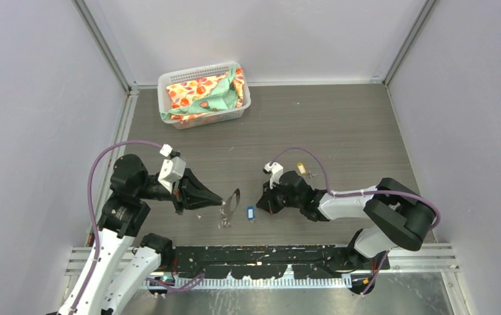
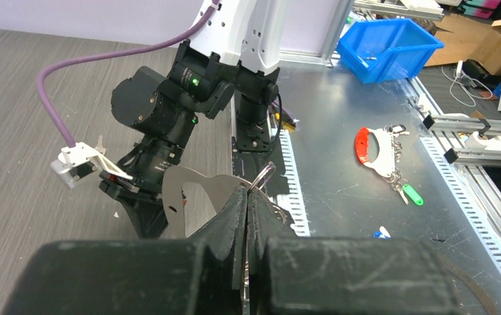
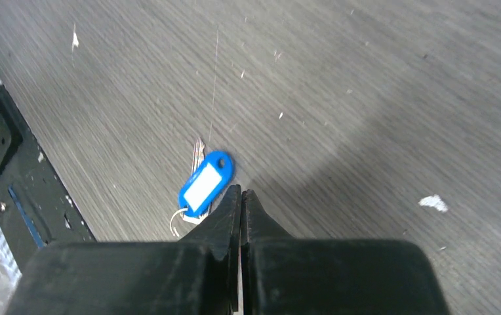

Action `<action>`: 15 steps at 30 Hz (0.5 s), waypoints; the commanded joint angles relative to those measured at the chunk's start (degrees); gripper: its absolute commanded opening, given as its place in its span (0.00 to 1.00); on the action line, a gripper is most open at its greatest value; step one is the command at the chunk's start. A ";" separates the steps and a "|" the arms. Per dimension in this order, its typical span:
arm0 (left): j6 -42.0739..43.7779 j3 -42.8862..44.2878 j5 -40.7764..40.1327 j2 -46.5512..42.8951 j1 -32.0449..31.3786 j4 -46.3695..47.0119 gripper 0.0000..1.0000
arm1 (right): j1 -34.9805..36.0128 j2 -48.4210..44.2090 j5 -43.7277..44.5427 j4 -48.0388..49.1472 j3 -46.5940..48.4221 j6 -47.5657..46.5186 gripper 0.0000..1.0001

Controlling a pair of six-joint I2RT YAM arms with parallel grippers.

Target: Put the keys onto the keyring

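Observation:
My left gripper [image 1: 220, 199] is shut on the keyring [image 1: 235, 197], a pale flat metal piece with an oval hole, held high above the table. In the left wrist view the keyring [image 2: 192, 190] sticks out left of the closed fingertips, and a wire ring [image 2: 263, 176] pokes up beside them. The blue-headed key [image 1: 250, 212] lies on the table between the two grippers. My right gripper [image 1: 261, 204] is shut and empty, its tip right beside the blue key [image 3: 206, 182]. The yellow-orange key [image 1: 301, 168] lies farther back, behind the right arm.
A white basket [image 1: 169, 84] holding a patterned cloth stands at the back left. A black rail [image 1: 261, 257] runs along the near edge. Grey walls close in both sides. The left wrist view shows the right arm [image 2: 169, 111] facing it.

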 commanded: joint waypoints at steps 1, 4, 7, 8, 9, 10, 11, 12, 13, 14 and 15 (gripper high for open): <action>-1.56 -0.63 0.48 -0.60 -0.11 3.73 0.00 | -0.60 -0.39 3.33 6.07 0.64 1.62 0.01; -1.93 -0.93 0.46 -0.69 -0.11 4.33 0.00 | -0.60 -0.07 3.36 1.95 2.16 0.56 0.05; -2.12 -1.09 0.41 -0.53 -0.11 4.70 0.00 | -0.64 -1.05 4.65 -2.29 3.20 -0.94 0.10; -2.20 -1.15 0.43 -0.51 -0.11 4.72 0.00 | -0.61 -1.82 5.05 -3.77 3.49 -1.17 0.13; -2.29 -1.19 0.43 -0.51 -0.11 4.81 0.00 | -0.56 -2.84 5.05 -5.29 3.79 -1.38 0.18; -2.42 -1.15 0.43 -0.59 -0.11 4.89 0.00 | -0.37 -4.48 4.87 -6.64 3.90 -1.70 0.23; -2.54 -1.11 0.46 -0.66 -0.11 4.98 0.00 | 0.34 -5.84 4.47 -7.05 3.59 -2.42 0.29; -2.63 -1.11 0.48 -0.75 -0.11 5.00 0.00 | 1.77 -7.39 4.93 -7.26 2.89 -3.57 0.35; -2.72 -1.11 0.41 -0.77 -0.11 5.19 0.00 | 3.65 -8.80 6.07 -7.48 2.19 -5.24 0.39; -2.81 -1.07 0.42 -0.73 -0.11 5.28 0.00 | 5.56 -9.87 7.18 -8.23 1.72 -6.54 0.42; -2.89 -1.03 0.43 -0.65 -0.11 5.38 0.00 | 6.77 -10.56 7.74 -8.92 1.50 -7.43 0.43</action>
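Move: My right hand is shut and empty, low over the table. The blue-tagged keys lie some 4 cm to its left, about 1 cm nearer my base and roughly 2 cm lower. The yellow-tagged keys are about 14 cm ahead and 13 cm to the right, on the table. The keyring is up in my left hand, about 8 cm left of my right hand, 9 cm back and 27 cm above. From my left hand the blue-tagged keys lie roughly 10 cm ahead, 6 cm right and 31 cm down. Beside the blue-tagged keys I spread my right fingers from shut to nearly half open. Meanwhile that hand edges about 1 cm forward, then slips back and lifts some 1.5 cm off the table's level, barely turning. I touch no keys with it, and my left hand stays put, keeping its pinch on the keyring. ##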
